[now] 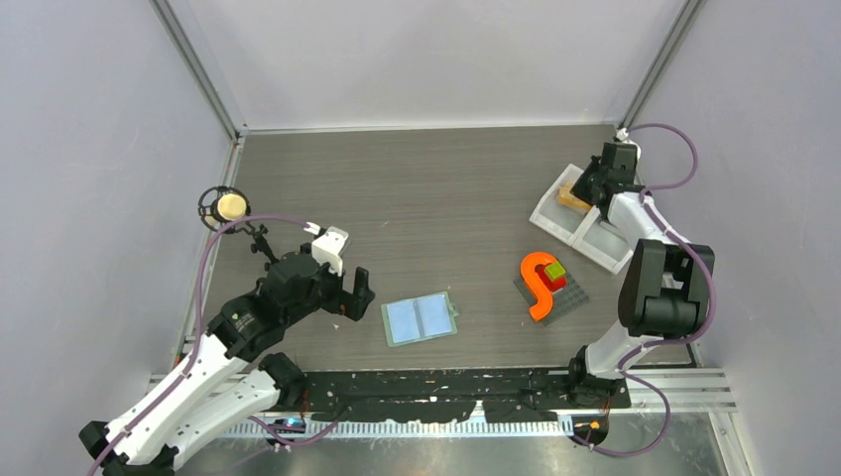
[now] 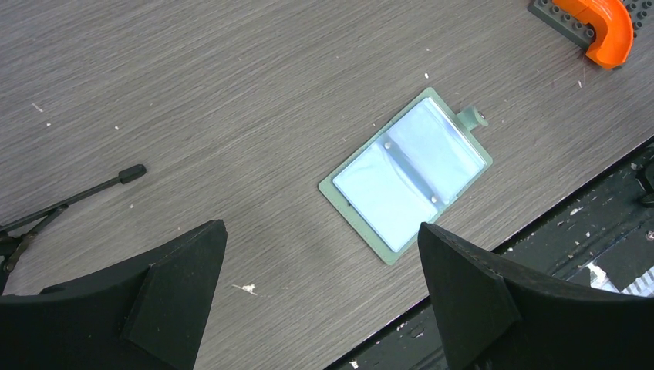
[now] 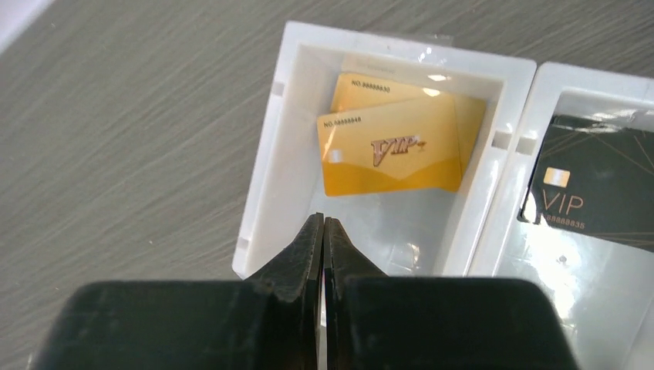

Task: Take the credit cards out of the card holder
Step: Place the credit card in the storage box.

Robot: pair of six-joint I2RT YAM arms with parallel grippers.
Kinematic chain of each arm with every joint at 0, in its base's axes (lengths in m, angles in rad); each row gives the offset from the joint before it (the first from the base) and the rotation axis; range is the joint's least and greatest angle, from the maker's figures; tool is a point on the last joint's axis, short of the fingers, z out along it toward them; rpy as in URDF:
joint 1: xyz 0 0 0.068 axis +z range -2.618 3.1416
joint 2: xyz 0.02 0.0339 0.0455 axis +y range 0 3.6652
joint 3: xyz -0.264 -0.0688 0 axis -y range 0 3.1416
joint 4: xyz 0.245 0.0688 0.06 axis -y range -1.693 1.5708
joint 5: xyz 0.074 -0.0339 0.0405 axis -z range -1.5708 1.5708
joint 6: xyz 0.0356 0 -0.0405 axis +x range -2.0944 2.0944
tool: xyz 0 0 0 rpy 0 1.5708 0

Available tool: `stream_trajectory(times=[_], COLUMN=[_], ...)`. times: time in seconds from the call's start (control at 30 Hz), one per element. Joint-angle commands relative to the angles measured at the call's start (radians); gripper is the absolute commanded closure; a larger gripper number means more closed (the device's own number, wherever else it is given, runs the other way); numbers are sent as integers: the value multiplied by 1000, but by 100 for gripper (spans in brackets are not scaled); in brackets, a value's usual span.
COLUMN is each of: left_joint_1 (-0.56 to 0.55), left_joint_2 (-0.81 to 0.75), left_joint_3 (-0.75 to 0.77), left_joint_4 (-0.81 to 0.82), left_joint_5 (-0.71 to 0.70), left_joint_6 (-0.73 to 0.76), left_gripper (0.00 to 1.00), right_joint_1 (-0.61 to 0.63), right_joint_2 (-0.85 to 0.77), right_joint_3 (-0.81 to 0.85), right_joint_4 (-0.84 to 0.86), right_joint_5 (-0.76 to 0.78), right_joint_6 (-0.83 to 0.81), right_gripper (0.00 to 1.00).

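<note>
The card holder [image 1: 420,319] [image 2: 405,177] lies opened flat on the table, sage-green edge around pale blue pocket faces that look empty. My left gripper [image 1: 349,297] [image 2: 321,226] hovers just left of it, open wide with nothing between its fingers. My right gripper [image 1: 593,188] [image 3: 324,220] is shut and empty above the white tray [image 1: 580,223] [image 3: 262,193]. Two gold credit cards [image 3: 393,154] lie overlapping in the tray's one compartment. A black card [image 3: 594,189] lies in the other.
A grey plate with an orange S-shape [image 1: 543,283] [image 2: 601,23] and a small green block sits between the holder and the tray. A small black tripod stand [image 1: 226,205] stands at the left, one leg [image 2: 77,196] near my left gripper. The table's front edge [image 2: 540,223] runs just in front of the holder.
</note>
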Motion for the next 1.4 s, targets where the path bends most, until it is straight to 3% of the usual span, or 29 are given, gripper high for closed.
stream_trajectory(times=[0.0,0.63,1.37], left_joint_1=[3,3,3], left_joint_2=[-11,-30,-21], left_joint_3=[16,9,23], left_joint_4=[27,16,4], left_joint_5=[17,-5,-21], left_joint_6=[18,14,29], left_gripper=[1,1,1], right_joint_1=[12,35,44], right_joint_2=[-22,108,265], right_joint_3=[-16,-38,169], right_joint_4=[-42,46,-80], right_joint_5=[27,23,78], right_joint_6=[-41,-41,-44], right_gripper=[95,95,95])
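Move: The gold cards in the storage box lie about 10 cm below the right gripper, some 3 cm ahead and 2 cm to its right. The box's divider is roughly 8 cm to the gripper's right, level with it fore and aft; the black cards beyond are 13 cm right and 3 cm back. The brick toy is about 21 cm back and 9 cm left. From the left gripper the gold cards are some 30 cm ahead and 48 cm right. Lower the right gripper, empty and kept shut, about 8 cm into the gold cards' compartment, easing back 2 cm first and tipping the fingers about 13 degrees further down. Once low, push some 2.5 cm forward so the closed tips meet the near edge of the top gold card, left of its middle, and nudge that card along. ##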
